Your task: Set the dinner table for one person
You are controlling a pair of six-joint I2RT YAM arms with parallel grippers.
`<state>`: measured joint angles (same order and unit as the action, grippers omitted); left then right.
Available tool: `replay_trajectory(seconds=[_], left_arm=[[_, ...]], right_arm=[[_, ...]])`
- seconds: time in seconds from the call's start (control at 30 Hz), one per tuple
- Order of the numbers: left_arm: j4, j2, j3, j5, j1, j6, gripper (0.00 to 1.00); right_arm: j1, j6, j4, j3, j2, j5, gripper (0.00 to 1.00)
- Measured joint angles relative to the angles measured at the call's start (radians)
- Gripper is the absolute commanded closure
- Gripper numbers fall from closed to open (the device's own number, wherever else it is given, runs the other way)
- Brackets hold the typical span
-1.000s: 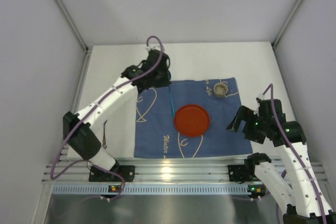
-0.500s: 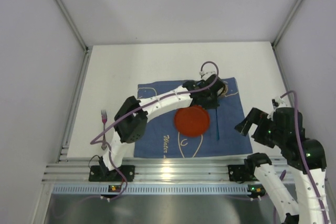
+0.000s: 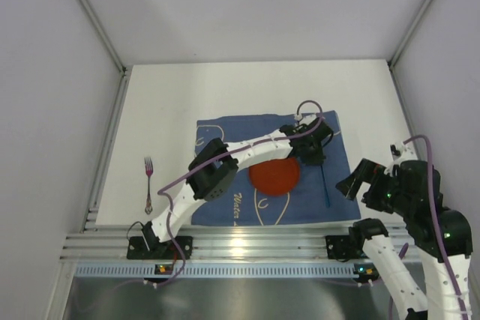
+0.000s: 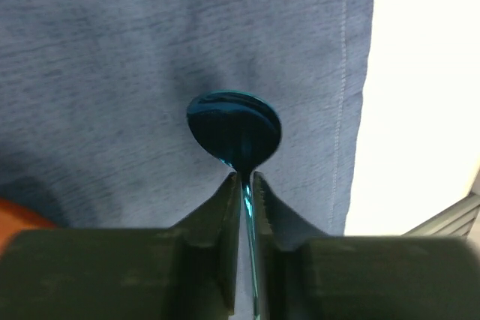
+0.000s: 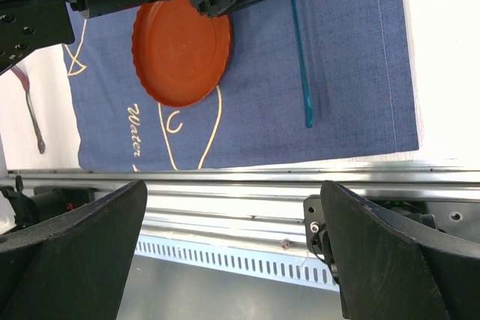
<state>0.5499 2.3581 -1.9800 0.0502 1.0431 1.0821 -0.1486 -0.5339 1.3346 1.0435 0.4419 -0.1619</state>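
My left gripper (image 3: pixel 313 152) reaches across to the right part of the blue placemat (image 3: pixel 225 204) on the white dinner table (image 3: pixel 172 95). It is just opening to let go of a teal spoon (image 4: pixel 234 131). The spoon's bowl shows just past the fingertips, close over the cloth. Its handle (image 3: pixel 325 189) runs toward the near edge, right of the orange plate (image 3: pixel 271 179). The handle (image 5: pixel 301 65) and plate (image 5: pixel 181 50) also show in the right wrist view. My right gripper (image 3: pixel 358 181) is open and empty, held above the table's near right edge.
A fork (image 3: pixel 148 183) lies on the bare table left of the placemat; it also shows in the right wrist view (image 5: pixel 30 106). The metal rail (image 3: pixel 240 241) runs along the near edge. The left arm (image 3: pixel 225 162) crosses over the placemat and part of the plate.
My left arm has carried the spoon from the placemat's far left, over the plate, to the plate's right side. The right arm has drawn back slightly to the right.
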Motion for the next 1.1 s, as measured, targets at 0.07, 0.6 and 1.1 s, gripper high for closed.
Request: replay_trajectory(seconds=[0.07, 0.6, 1.1], left_arm=[[0.0, 0.01, -0.019, -0.007, 0.0, -0.008, 0.66], [0.177, -0.377, 0.166, 0.052, -0.148, -0.288, 0.4], [0.386, -0.912, 0.942, 0.235, -1.08, -0.565, 0.43]], right_arm=[[0.0, 0.006, 0.0, -0.002, 0.003, 0.0, 0.0], [0.0, 0.018, 0.013, -0.083, 0.065, -0.014, 0.0], [0.0, 0.026, -0.043, -0.179, 0.171, -0.066, 0.0]])
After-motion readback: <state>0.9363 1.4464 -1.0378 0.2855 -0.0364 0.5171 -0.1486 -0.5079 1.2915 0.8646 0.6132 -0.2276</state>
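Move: Just below the left fingertips lies the spot on the blue mat for the spoon, which they still pinch by its neck; its middle is 6 cm back and 1 cm right. The plate is about 16 cm left and 3 cm back, the cup some 11 cm ahead and 3 cm left. Next comes the fork, roughly 56 cm left, 7 cm back. From the right hand, the fork is about 61 cm left, 10 cm ahead, 19 cm lower. Opening to a bit over half, the left fingers let go of the spoon's neck, then the hand lifts some 12 cm and sweeps fast left, about 56 cm, bowing forward and back again. It turns counter-clockwise with its left side rising, sinking to stop short above the fork's head, still open. The wide-open right hand sinks about 6.5 cm, tipping down. ##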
